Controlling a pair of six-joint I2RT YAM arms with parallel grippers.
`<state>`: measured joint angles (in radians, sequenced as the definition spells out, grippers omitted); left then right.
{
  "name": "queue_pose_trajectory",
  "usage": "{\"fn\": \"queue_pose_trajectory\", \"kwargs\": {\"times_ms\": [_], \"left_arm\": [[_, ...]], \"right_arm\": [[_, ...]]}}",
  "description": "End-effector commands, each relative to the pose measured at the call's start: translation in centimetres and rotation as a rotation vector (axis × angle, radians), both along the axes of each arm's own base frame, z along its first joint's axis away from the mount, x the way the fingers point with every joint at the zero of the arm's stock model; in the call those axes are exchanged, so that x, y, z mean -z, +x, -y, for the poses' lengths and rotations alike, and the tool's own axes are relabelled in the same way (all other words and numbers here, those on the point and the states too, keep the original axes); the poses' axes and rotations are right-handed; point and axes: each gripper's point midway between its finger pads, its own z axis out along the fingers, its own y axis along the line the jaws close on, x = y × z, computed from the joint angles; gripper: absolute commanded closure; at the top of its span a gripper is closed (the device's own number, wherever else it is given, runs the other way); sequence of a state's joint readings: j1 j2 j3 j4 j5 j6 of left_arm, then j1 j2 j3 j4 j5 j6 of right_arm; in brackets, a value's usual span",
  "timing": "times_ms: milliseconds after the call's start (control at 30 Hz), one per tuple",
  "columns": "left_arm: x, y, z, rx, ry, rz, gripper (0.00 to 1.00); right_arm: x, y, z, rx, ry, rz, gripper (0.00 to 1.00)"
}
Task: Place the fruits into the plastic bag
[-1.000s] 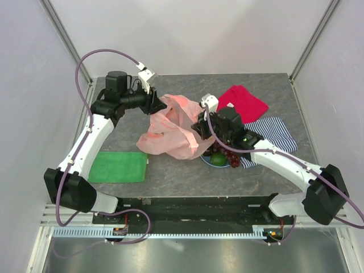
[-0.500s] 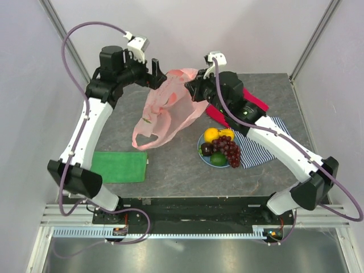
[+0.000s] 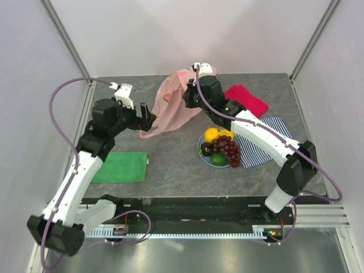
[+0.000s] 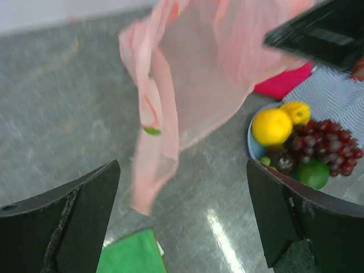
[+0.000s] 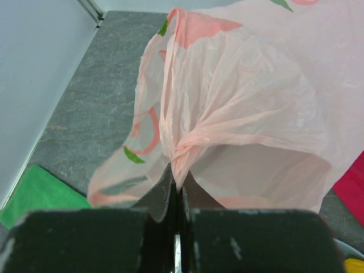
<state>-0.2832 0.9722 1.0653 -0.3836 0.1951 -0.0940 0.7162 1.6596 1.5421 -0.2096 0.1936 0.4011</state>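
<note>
The pink plastic bag point(image 3: 170, 105) hangs in the air over the back of the table, bunched at its top in my shut right gripper point(image 3: 186, 98). The right wrist view shows the fingers pinched on a gathered fold point(image 5: 177, 182) of the plastic bag point(image 5: 239, 102). My left gripper point(image 3: 148, 118) stands wide open beside the bag's lower left end, with nothing between its fingers point(image 4: 68, 216). The fruits lie on a blue plate point(image 3: 202, 154): an orange citrus point(image 3: 211, 135), dark red grapes point(image 3: 229, 151), a dark round fruit point(image 3: 207, 149) and a green one point(image 3: 218, 158).
A green cloth point(image 3: 120, 166) lies front left. A red cloth point(image 3: 245, 99) sits at the back right, and a striped cloth point(image 3: 267, 139) lies under the plate's right side. Walls close the table on three sides.
The left gripper let go of the bag, opened wide and drew back toward the front left. The right gripper carried the bag up and toward the back; the plate of fruits is now uncovered.
</note>
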Motion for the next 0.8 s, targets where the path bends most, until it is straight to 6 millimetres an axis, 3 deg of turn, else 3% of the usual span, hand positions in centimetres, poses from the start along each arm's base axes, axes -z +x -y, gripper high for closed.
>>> {"fn": "queue_pose_trajectory", "kwargs": {"times_ms": [0,67,100,233,400,500,767], "left_arm": [[4.8,1.2,1.0,0.013,-0.065,-0.155,0.01],[4.8,1.5,2.1,0.067,-0.105,-0.158,0.01],[6.0,2.0,2.2,0.061,-0.102,-0.190,0.01],[7.8,4.6,-0.3,-0.093,-0.042,-0.220,0.01],[5.3,6.1,-1.0,-0.094,0.009,-0.097,0.01],[5.1,7.0,-0.9,-0.066,0.050,-0.062,0.01],[10.9,9.6,-0.2,-0.040,0.114,-0.218,0.01]], "right_arm": [[-3.3,-0.1,0.3,0.017,0.060,0.052,1.00],[-3.3,-0.4,0.5,0.017,0.061,0.053,1.00],[-3.4,-0.3,0.6,0.020,0.066,0.054,1.00],[-3.1,-0.9,0.8,0.007,0.064,0.049,1.00],[-3.3,-1.4,1.0,-0.008,0.066,0.055,1.00],[-3.2,-1.6,1.0,-0.023,0.074,0.051,1.00],[-3.4,-1.7,1.1,-0.051,0.109,0.043,1.00]]}}
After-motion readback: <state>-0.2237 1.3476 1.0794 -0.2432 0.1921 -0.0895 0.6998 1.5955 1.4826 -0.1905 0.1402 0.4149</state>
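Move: The loose left edge of the plastic bag hangs about 11 cm ahead of my open left hand, some 4 cm to its right and 10 cm lower. The bag's bunched rim, in my right fingers, is about 8 cm ahead and 13 cm right of my left hand, roughly level. The fruit plate lies about 28 cm right, 2 cm back and 28 cm down. From my right hand, that loose edge is around 9 cm left, 3 cm ahead and 9 cm lower. I drop my left hand about 10 cm beside the bag, tipping its fingers some 15 degrees further down, then carry it forward, about 8 cm in all, towards the loose left edge. Its fingers stay wide open and don't close on anything. My right hand keeps its pinch on the bag's rim, easing back only about a centimetre. ##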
